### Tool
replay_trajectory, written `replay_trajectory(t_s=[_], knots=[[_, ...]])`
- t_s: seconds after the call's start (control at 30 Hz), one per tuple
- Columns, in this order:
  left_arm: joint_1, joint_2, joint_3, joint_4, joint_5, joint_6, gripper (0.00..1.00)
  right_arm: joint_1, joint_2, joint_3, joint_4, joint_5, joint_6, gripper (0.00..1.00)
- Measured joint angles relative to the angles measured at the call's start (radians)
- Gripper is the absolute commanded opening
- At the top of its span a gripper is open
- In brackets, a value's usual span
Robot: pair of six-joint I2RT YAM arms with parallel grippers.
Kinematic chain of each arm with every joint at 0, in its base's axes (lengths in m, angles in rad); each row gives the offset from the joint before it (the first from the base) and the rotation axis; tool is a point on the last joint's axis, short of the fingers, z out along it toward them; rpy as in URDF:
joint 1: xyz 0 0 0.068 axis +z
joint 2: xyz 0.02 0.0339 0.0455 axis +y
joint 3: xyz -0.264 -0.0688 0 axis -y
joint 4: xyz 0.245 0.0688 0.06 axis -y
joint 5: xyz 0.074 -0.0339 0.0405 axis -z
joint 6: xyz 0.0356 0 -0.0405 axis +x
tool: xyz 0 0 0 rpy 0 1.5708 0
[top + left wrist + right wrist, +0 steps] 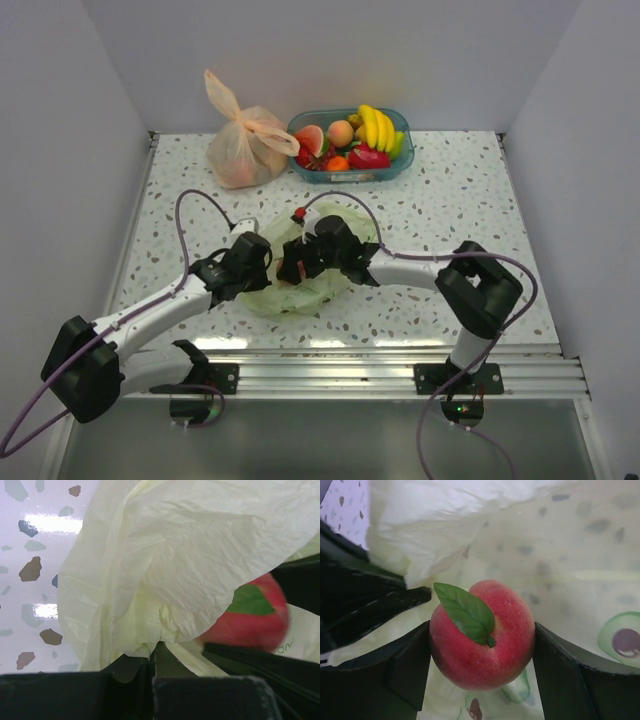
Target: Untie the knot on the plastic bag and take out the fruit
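Note:
The pale green plastic bag (300,297) lies crumpled on the table between both arms, and its knot is not visible in any view. My left gripper (152,652) is shut on a fold of the bag's film (190,555), at the bag's left side (262,262). My right gripper (482,645) reaches into the bag from the right (300,265). Both its fingers press the sides of one fruit, a red peach (482,635) with a green leaf. The same peach (250,622) shows under the lifted film in the left wrist view.
A tied peach-orange bag (245,140) stands at the back left. Beside it is a blue basket (352,178) holding bananas and other fruit. A small red thing (299,213) is part of my right gripper. An aluminium rail (380,370) runs along the near edge.

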Motion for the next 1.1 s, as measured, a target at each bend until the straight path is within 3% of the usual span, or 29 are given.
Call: replay_trajectory(t_s=[0.2, 0.37, 0.57, 0.77, 1.1], knots=[[0.015, 0.001, 0.002, -0.001, -0.001, 0.045, 0.0, 0.0, -0.209, 0.006, -0.165, 0.074, -0.08, 0.1], [0.018, 0.003, 0.016, 0.0, -0.002, 0.085, 0.0, -0.023, -0.305, 0.113, -0.362, 0.167, -0.178, 0.1], [0.018, 0.003, 0.018, 0.016, 0.028, 0.139, 0.0, -0.206, -0.29, 0.327, -0.471, 0.29, -0.271, 0.1], [0.018, 0.003, 0.019, 0.06, 0.117, 0.199, 0.0, -0.37, -0.094, 0.587, -0.446, 0.399, -0.329, 0.12], [0.018, 0.004, 0.021, 0.115, 0.24, 0.27, 0.0, -0.434, 0.37, 0.982, -0.414, 0.443, -0.436, 0.15]])
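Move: The fruit basket, where the peach already in the right hand is going, has its middle about 35 cm ahead of that hand and 19 cm to its right, near its height. In it, the banana bunch is roughly 38 cm ahead and 25 cm right, the watermelon slice 36 ahead and 6 right. The knotted orange bag is about 31 cm ahead, 14 left. From the left hand, the basket is some 38 cm ahead, 24 right. Carrying the peach up out of the open green bag, the right hand first rises, drifting right, then sweeps forward (33 cm in all) and 16 cm right to the basket, and sinks some 7 cm from its high point; its fingers swing clockwise from leftward to mostly forward and keep their grip. The left, still pinching the bag's rim, draws it slightly right, turning clockwise about 20 degrees. ##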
